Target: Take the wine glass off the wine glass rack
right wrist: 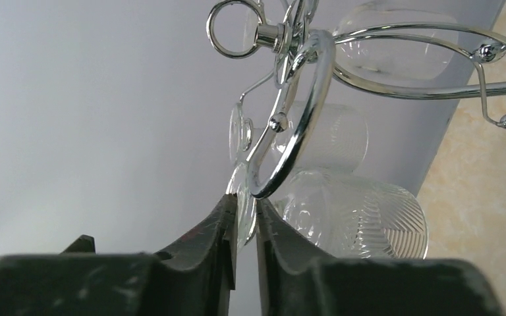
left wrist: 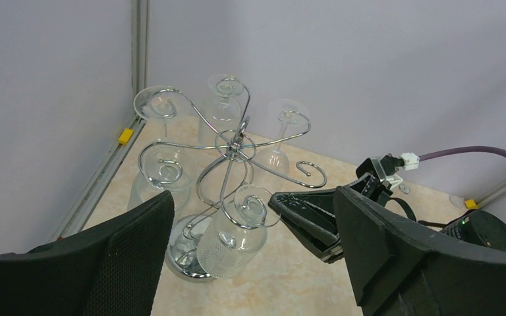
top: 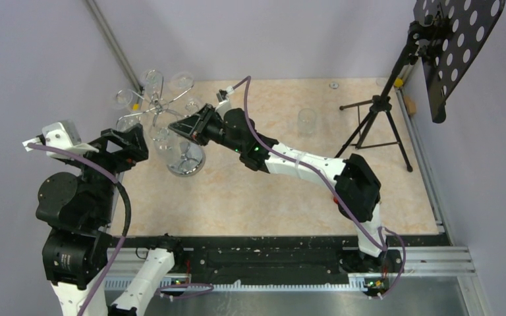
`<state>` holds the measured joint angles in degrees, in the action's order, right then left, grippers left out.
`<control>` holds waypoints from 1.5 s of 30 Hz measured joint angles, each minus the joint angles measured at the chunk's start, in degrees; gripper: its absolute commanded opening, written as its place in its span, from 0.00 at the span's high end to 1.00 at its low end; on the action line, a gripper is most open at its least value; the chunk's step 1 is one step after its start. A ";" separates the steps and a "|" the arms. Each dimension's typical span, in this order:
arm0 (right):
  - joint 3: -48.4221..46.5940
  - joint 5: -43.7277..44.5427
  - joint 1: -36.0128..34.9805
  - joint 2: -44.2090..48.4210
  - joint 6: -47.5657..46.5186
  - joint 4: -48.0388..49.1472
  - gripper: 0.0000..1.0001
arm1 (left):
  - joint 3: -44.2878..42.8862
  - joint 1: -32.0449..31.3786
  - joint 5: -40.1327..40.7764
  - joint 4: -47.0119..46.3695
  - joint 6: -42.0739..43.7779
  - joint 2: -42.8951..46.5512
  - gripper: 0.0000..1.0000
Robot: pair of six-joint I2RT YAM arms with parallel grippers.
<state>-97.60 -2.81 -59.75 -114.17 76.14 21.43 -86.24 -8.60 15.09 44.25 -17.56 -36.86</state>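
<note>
The chrome wine glass rack (top: 186, 161) stands at the table's far left, with several glasses hanging upside down from its curled arms (left wrist: 237, 141). The nearest wine glass (left wrist: 227, 243) hangs bowl down from a front loop. My right gripper (top: 176, 126) reaches in from the right, and its jaws (right wrist: 245, 214) are pinched on the thin foot of that wine glass (right wrist: 362, 217), just above the rack's loop (right wrist: 300, 125). My left gripper (left wrist: 253, 197) hovers open to the rack's left, its fingers (left wrist: 125, 263) wide apart and touching nothing.
A black tripod music stand (top: 395, 85) occupies the far right. One glass (top: 307, 121) stands upright on the table behind the right arm. Other glasses (left wrist: 165, 174) hang close around the gripped one. Walls close in behind and to the left of the rack.
</note>
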 measured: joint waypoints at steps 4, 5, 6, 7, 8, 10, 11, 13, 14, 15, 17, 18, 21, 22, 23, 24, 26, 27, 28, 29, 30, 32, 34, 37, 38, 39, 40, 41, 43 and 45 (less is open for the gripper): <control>-0.13 -0.24 -0.28 0.00 0.76 -0.24 1.00 | 0.00 0.00 -0.42 0.00 0.24 0.00 0.06; -0.22 -0.07 -0.33 0.00 0.83 -0.33 1.00 | 0.00 0.00 -0.50 0.00 0.28 0.00 0.05; -0.37 0.02 -0.33 0.00 0.94 -0.46 1.00 | 0.00 0.00 -0.52 0.00 0.35 0.00 0.05; -0.42 -0.04 -0.33 0.00 0.92 -0.46 1.00 | 0.00 0.00 -0.52 0.00 0.37 0.00 0.05; -0.42 0.00 -0.35 0.00 0.90 -0.44 1.00 | 0.00 0.00 -0.55 0.02 0.39 0.00 0.05; -0.44 0.00 -0.37 0.00 0.90 -0.50 1.00 | 0.00 0.00 -0.55 0.04 0.42 0.00 0.05; -0.44 0.00 -0.37 0.00 0.90 -0.52 1.00 | 0.00 0.00 -0.55 0.04 0.42 0.00 0.05; -0.44 0.00 -0.39 0.00 0.90 -0.46 1.00 | 0.00 0.00 -0.55 0.11 0.42 0.00 0.05; -0.42 0.02 -0.42 0.07 0.90 -0.46 1.00 | 0.00 0.00 -0.57 0.13 0.42 0.00 0.05; -0.42 0.00 -0.42 0.11 0.90 -0.50 1.00 | 0.00 0.00 -0.57 0.17 0.42 0.00 0.05; -0.37 0.02 -0.48 0.26 0.87 -0.52 1.00 | 0.00 0.00 -0.61 0.37 0.42 0.00 0.05; -0.35 0.00 -0.52 0.44 0.81 -0.79 1.00 | 0.00 0.00 -0.68 0.44 0.42 0.00 0.05; -0.37 -0.04 -0.94 0.92 0.02 -1.81 1.00 | 0.00 0.00 -0.70 0.44 0.39 0.00 0.05; -0.37 -0.04 -1.20 0.96 -0.15 -1.92 1.00 | 0.00 0.00 -0.70 0.42 0.39 0.00 0.05; -0.37 -0.02 -1.49 1.05 -0.26 -2.08 1.00 | 0.00 0.00 -0.70 0.44 0.39 0.00 0.05; -0.37 0.04 -1.68 1.09 -0.42 -2.23 1.00 | 0.00 0.00 -0.70 0.44 0.39 0.00 0.05; -0.37 0.37 -2.12 1.25 -0.68 -2.21 1.00 | 0.00 0.00 -0.70 0.42 0.39 0.00 0.05; -0.37 0.57 -2.27 1.31 -0.96 -2.21 1.00 | 0.00 0.00 -0.70 0.44 0.39 0.00 0.05; -0.37 0.81 -2.38 1.40 -1.20 -2.23 1.00 | 0.00 0.00 -0.70 0.44 0.39 0.00 0.05; -0.37 0.98 -2.45 1.44 -1.55 -2.21 1.00 | 0.00 0.00 -0.70 0.44 0.39 0.00 0.05; -0.37 1.07 -2.47 1.49 -1.75 -2.21 1.00 | 0.00 0.00 -0.70 0.44 0.39 0.00 0.05; -0.52 1.11 -2.47 1.49 -2.25 -2.25 1.00 | 0.00 0.00 -0.70 0.44 0.39 0.00 0.05; -1.14 1.11 -2.47 1.49 -2.69 -2.89 1.00 | 0.00 0.00 -0.68 0.44 0.39 0.00 0.05; -2.47 0.98 -2.51 1.38 -3.15 -3.98 1.00 | 0.00 0.00 -0.61 0.46 0.42 0.00 0.05; -2.93 0.87 -2.56 1.22 -3.15 -4.24 1.00 | 0.00 0.00 -0.57 0.48 0.42 0.00 0.05; -3.37 0.72 -2.64 1.03 -3.13 -4.44 1.00 | 0.00 0.00 -0.48 0.48 0.46 0.00 0.05; -3.56 0.66 -2.73 0.96 -3.17 -4.50 1.00 | -0.02 0.00 -0.44 0.50 0.52 0.00 0.05; -3.76 0.61 -2.78 0.87 -3.15 -4.76 1.00 | -0.02 0.00 -0.42 0.55 0.59 0.00 0.05; -3.78 0.57 -2.78 0.76 -3.04 -4.79 1.00 | -0.02 0.00 -0.24 0.61 0.66 0.00 0.05; -3.78 0.61 -2.80 0.59 -2.71 -4.76 1.00 | -0.02 0.00 -0.15 0.63 0.76 0.00 0.05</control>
<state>-101.38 -2.20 -62.54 -113.58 73.43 16.67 -86.26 -8.60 14.94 44.88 -16.80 -36.86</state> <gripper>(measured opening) 0.022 0.950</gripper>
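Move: The right hand already has the rim of the wine glass's foot between its not yet closed fingers. The hanging glass's middle lies about 3 cm to the left, 1 cm nearer the base and 7 cm below. The rack's hub is roughly 8 cm ahead and 4 cm left, and the empty rack arm's curl some 5 cm ahead and 5 cm right, both about level with the hand. From the left hand the glass is about 12 cm ahead, straight on, and 19 cm lower. Almost in place at first, the right fingers shut on the edge of the upturned wine glass's foot and pinch it flat. Keeping that pinch, the hand then draws back towards the base, away from the rack's hub, by about 3 cm, rising some 2 cm and easing slightly left, with hardly any turn of the wrist. ##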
